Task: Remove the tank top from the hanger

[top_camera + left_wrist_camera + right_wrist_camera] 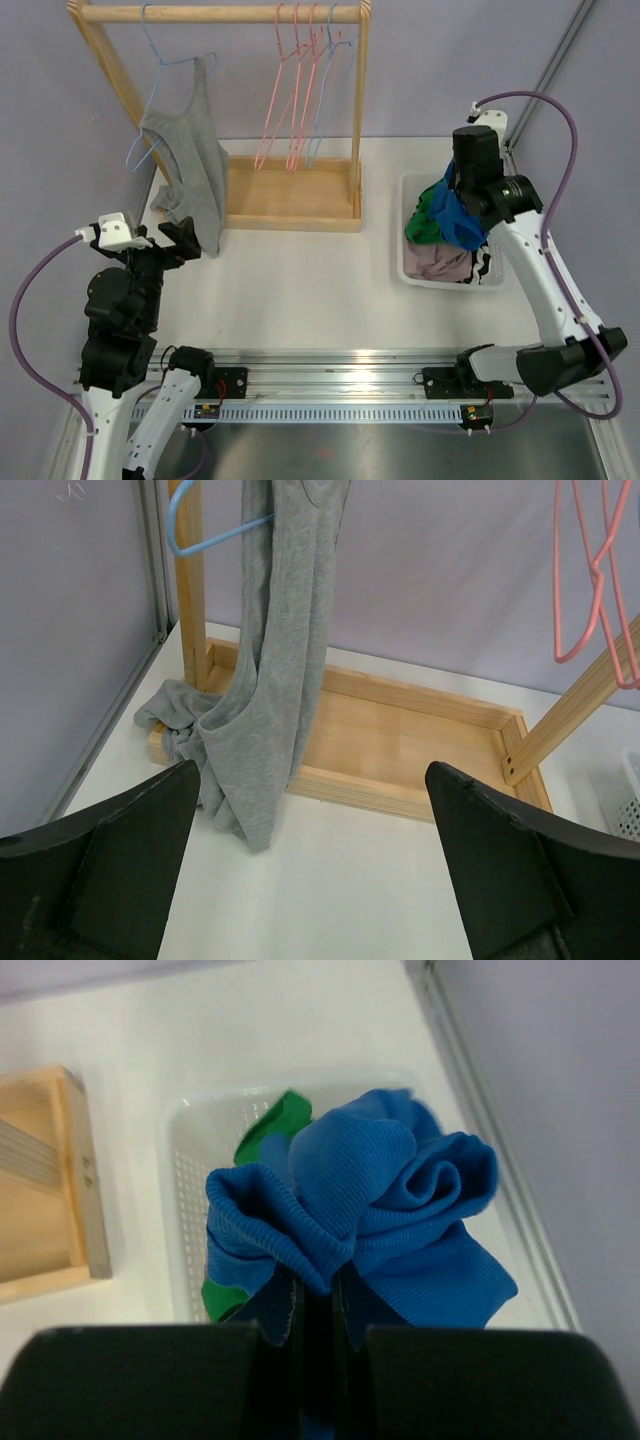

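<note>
A grey tank top (190, 150) hangs by a strap from a blue wire hanger (148, 40) at the left end of the wooden rack. Its lower end bunches on the rack's base and the table. In the left wrist view the tank top (280, 630) drapes down under the hanger (215, 540). My left gripper (176, 245) is open and empty, high above the table in front of the tank top. My right gripper (458, 198) is shut on a blue garment (380, 1190) and holds it above the basket.
The rack's wooden base tray (290, 195) lies behind the left gripper. Pink hangers (295, 90) hang at the rail's right end. A white basket (410, 270) with green, pink and striped clothes stands at the right. A wall post runs along the left.
</note>
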`<state>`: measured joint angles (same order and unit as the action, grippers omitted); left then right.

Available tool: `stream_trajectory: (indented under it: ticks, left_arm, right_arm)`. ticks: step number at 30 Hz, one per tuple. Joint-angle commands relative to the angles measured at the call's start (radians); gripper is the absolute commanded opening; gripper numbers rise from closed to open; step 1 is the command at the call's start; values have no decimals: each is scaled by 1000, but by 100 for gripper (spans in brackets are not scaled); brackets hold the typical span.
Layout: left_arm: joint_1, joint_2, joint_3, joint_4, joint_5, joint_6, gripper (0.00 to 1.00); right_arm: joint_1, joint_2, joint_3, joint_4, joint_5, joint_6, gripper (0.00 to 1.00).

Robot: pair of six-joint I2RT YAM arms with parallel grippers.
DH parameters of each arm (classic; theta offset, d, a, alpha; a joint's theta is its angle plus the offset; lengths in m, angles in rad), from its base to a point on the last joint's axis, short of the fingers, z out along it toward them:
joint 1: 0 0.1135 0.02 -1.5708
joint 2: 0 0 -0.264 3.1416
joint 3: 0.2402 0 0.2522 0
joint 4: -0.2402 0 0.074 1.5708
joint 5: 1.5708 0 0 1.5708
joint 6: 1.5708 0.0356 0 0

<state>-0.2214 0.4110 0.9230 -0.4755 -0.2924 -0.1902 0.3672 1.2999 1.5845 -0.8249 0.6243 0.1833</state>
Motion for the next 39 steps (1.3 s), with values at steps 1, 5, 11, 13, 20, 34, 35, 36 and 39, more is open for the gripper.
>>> stream_trajectory:
  ticks: [1,5,11,13,20,34,35,36,39]
  left_arm:
    - [-4,-14,-4,61,-33,12,99]
    - [-4,0,40,41,-45,2,99]
    - [-6,130,258,-107,-41,-34,99]
    - [-6,190,359,-162,-30,-40,99]
    - [-6,299,563,-227,-16,-8,99]
    - [1,662,889,-235,-80,118,99]
    - [5,678,902,-235,-73,124,99]
    - [11,702,937,-226,-58,138,99]
    - [51,791,999,-224,1,158,99]
  right_arm:
    - [-117,87,-107,113,-274,38,0]
    - [-241,301,-222,202,-457,74,0]
    - [-332,524,-331,346,-604,123,1]
    - [-344,542,-345,380,-652,136,3]
    - [-356,441,-310,345,-675,142,41]
    - [-355,8,-148,113,-703,113,99]
    - [-356,-25,-164,113,-756,116,99]
    - [-355,-57,-184,147,-809,122,99]
    - [-356,-183,-314,268,-1035,171,99]
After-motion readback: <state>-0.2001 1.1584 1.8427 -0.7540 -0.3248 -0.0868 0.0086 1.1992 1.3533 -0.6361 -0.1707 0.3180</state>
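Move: The right hand already pinches the blue tank top over the basket, whose middle is about 4 cm ahead and 32 cm below; in it the green top lies 6 cm ahead, 6 cm left of the hand, the dusty-pink top 3 cm back, 3 cm left. From the open left hand the grey tank top hangs 20 cm ahead, 2 cm left, 10 cm lower, its blue hanger above at 20 cm ahead, 3 cm left, 15 cm up. Right lowers blue tank top about 28 cm into basket, releases, rises; left climbs 14, then forward towards hanger. ##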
